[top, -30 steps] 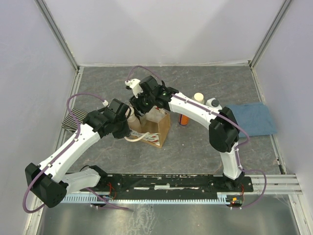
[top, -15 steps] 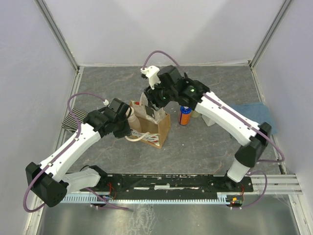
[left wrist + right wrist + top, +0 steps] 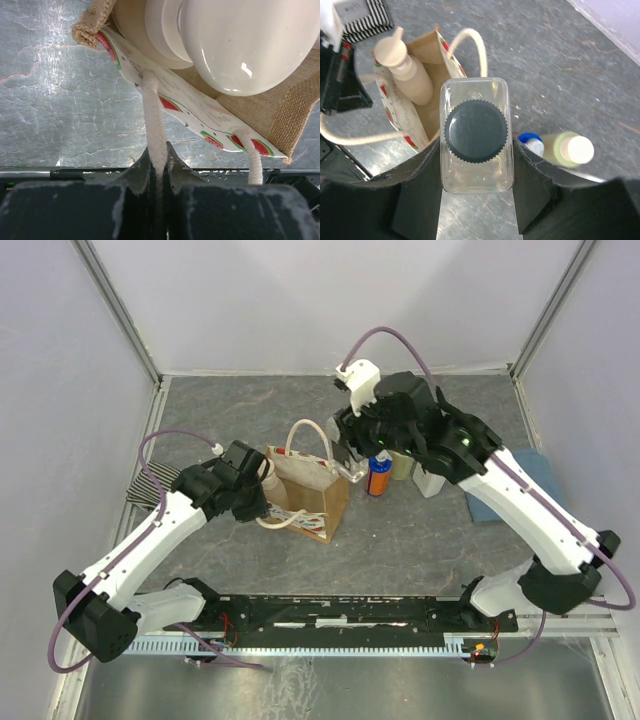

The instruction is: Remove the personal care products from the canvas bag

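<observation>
The canvas bag (image 3: 318, 502) stands mid-table, and the tan pump bottle (image 3: 406, 71) leans inside it. My left gripper (image 3: 256, 502) is shut on the bag's cream rope handle (image 3: 154, 120) at the bag's left side. My right gripper (image 3: 350, 462) hangs just right of the bag's rim, shut on a clear bottle with a black cap (image 3: 476, 131), which is upright and off the table. The blue-and-orange bottle (image 3: 378, 478) and the yellow-green bottle (image 3: 567, 150) stand on the table right of the bag.
A white bottle (image 3: 430, 483) stands behind the right arm. A folded blue cloth (image 3: 538, 472) lies at the right, partly under that arm. A striped cloth (image 3: 145, 490) lies by the left wall. The arm mounting rail (image 3: 340, 615) runs along the near edge.
My right arm has swung rightward from above the bag's opening to beside its right rim, carrying the black-capped bottle. The left gripper has kept its hold on the handle.
</observation>
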### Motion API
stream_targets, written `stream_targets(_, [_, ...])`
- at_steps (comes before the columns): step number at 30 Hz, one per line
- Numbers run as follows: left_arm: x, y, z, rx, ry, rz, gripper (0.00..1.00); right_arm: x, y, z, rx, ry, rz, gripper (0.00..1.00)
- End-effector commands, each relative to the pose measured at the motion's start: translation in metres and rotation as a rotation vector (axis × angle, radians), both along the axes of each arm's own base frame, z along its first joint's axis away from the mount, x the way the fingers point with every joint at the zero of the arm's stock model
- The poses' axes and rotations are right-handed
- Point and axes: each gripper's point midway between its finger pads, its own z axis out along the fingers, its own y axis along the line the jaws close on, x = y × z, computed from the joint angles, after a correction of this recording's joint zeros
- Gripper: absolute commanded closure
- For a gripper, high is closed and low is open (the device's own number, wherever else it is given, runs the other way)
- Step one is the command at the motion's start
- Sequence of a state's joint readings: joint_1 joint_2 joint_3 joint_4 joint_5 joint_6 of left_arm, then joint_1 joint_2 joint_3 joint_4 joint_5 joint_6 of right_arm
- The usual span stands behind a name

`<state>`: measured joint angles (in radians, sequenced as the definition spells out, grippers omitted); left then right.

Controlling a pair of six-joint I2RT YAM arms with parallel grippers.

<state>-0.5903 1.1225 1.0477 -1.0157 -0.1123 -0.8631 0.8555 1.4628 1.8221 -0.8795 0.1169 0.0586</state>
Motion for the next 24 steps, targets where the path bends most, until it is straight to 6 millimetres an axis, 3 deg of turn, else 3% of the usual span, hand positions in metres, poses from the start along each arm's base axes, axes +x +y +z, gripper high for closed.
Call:
stream_targets(1, [0.013,-0.011,0.013,-0.042,-0.049,-0.004,0.95,0.003,-0.037,0.052,0.108,-0.189,-0.133,0.63])
stream_targets(9, [0.016,-0.016,0.012,-0.054,-0.042,-0.017,0.96,0.010,-0.073,-0.007,0.057,-0.183,-0.300,0.63])
stream_targets(14, [0.016,-0.016,0.012,-0.054,-0.040,-0.018,0.96,0.024,-0.100,-0.042,0.061,-0.187,-0.458,0.65])
stream_targets(24, [0.011,-0.013,0.004,-0.050,-0.029,-0.013,0.96,0.057,-0.149,-0.094,0.136,-0.186,-0.737,0.68])
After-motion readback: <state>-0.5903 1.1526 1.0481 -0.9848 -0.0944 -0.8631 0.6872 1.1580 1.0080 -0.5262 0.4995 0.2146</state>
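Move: The right hand holds the clear bottle high. The open table spot it is bound for, between the blue bottle and the white bottle, is about 16 cm right, 4 ahead and 35 below. About 27 cm down are the blue bottle, 9 right and 7 ahead; green bottle, 15 right and 11 ahead; white bottle, 21 right and 8 ahead; canvas bag, 9 left and 3 ahead. From the left hand that spot is roughly 34 cm right, 9 ahead, 15 below. The right hand, keeping its pinch on the clear bottle, swings away from the canvas bag, first nearly level to the right with a slight drift back, then steeply down past the near side of the blue bottle, about 14 cm right and 16 cm down in all. Late on it also edges forward towards the green bottle, its wrist turning some 30 degrees clockwise over the whole way, while the left hand stays put with the rope handle still between its shut fingers. ##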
